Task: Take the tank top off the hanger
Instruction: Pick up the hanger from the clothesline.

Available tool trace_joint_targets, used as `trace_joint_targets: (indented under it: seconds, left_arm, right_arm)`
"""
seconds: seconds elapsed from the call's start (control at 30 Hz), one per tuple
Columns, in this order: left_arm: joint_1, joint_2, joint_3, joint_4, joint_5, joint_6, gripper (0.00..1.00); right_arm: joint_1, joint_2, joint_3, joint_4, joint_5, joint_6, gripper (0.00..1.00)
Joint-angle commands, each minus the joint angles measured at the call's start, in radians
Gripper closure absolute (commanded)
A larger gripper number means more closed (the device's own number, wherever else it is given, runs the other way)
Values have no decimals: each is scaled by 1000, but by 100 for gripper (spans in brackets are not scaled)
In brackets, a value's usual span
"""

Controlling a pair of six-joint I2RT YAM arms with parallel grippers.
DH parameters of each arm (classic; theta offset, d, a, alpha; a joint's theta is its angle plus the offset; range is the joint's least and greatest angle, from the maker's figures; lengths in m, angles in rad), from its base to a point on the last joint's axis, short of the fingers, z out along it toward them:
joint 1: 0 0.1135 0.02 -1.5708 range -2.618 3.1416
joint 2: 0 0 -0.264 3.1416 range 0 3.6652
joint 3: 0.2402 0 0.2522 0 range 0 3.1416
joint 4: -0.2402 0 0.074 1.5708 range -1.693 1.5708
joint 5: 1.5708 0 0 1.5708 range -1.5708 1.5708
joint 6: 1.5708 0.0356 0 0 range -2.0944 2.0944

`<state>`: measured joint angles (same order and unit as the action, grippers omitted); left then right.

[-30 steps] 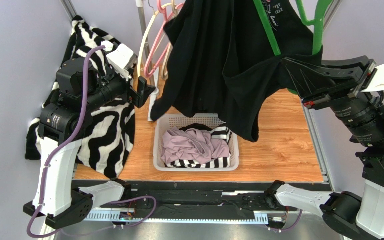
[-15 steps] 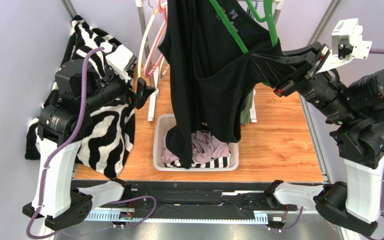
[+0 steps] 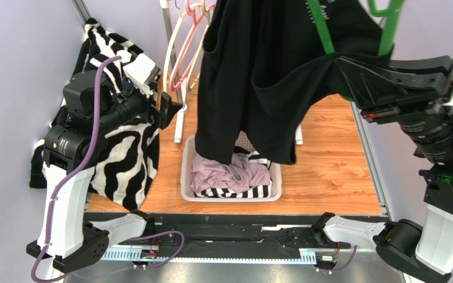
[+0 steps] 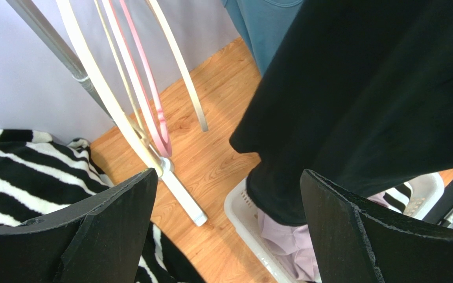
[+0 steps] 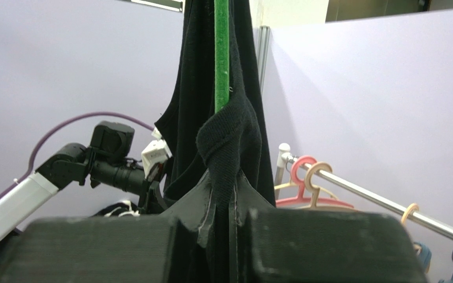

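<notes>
The black tank top (image 3: 264,76) hangs on a green hanger (image 3: 320,32) above the table, its hem drooping over the basket. My right gripper (image 3: 342,66) is shut on a fold of the tank top's right side, just below the hanger. In the right wrist view the pinched black fabric (image 5: 230,141) rises from between the closed fingers (image 5: 226,203) along the green hanger bar (image 5: 221,53). My left gripper (image 3: 170,109) stands open to the left of the garment, apart from it. In the left wrist view its gripper (image 4: 227,194) holds nothing, and the tank top (image 4: 365,94) fills the upper right.
A white basket (image 3: 185,171) with pink and striped clothes sits mid-table under the tank top. A zebra-striped cloth (image 3: 125,159) drapes at the left beside my left arm. Cream and pink hangers (image 3: 181,53) hang on a metal rack behind. A teal garment (image 4: 264,23) hangs at the back.
My right arm swung left with the tank top, then back to the right. The garment swung with it. The left arm stayed still.
</notes>
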<state>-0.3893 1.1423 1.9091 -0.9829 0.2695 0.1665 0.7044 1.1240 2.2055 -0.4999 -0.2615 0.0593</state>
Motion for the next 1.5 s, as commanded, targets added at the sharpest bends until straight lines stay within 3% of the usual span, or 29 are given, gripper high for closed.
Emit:
trace_joint_targets:
  seconds: [0.0,0.93,1.03,1.47]
  left_arm:
    - [9,-16,-2,18,25,8,1]
    - [23,-38,-21,16,53,1,1]
    - [24,-38,-22,16,56,1,1]
    - [24,-76,-1,-17,69,51,1]
  right_arm:
    - [4,5,72,123,-1,1,100]
    - [4,70,94,93,28,-46,100]
    - [3,42,36,80,30,-56,100]
    - [3,-196,-483,-12,-8,-108,100]
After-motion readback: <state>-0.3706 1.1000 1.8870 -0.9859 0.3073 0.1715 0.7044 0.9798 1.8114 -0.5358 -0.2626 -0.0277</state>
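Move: High over the table, the right hand already holds the green hanger with the black tank top. The white basket lies about 18 cm to its left, 11 cm farther out and some 64 cm below, with the lilac top inside it. The empty hangers on the rack are roughly 32 cm ahead, 28 cm left and 15 cm below this hand. From the waiting left hand, the basket is about 15 cm right, 1 cm back and 42 cm below. Keeping its pinch on the black cloth at the end of the green hanger, the right hand first rises 2 to 3 cm while easing back and right. It then swings about 5 cm forward and 4 cm left, and in the last third of a second or so sinks quickly, about 10 cm, towards the basket, its upward-pointing fingers dipping some 15 degrees. ##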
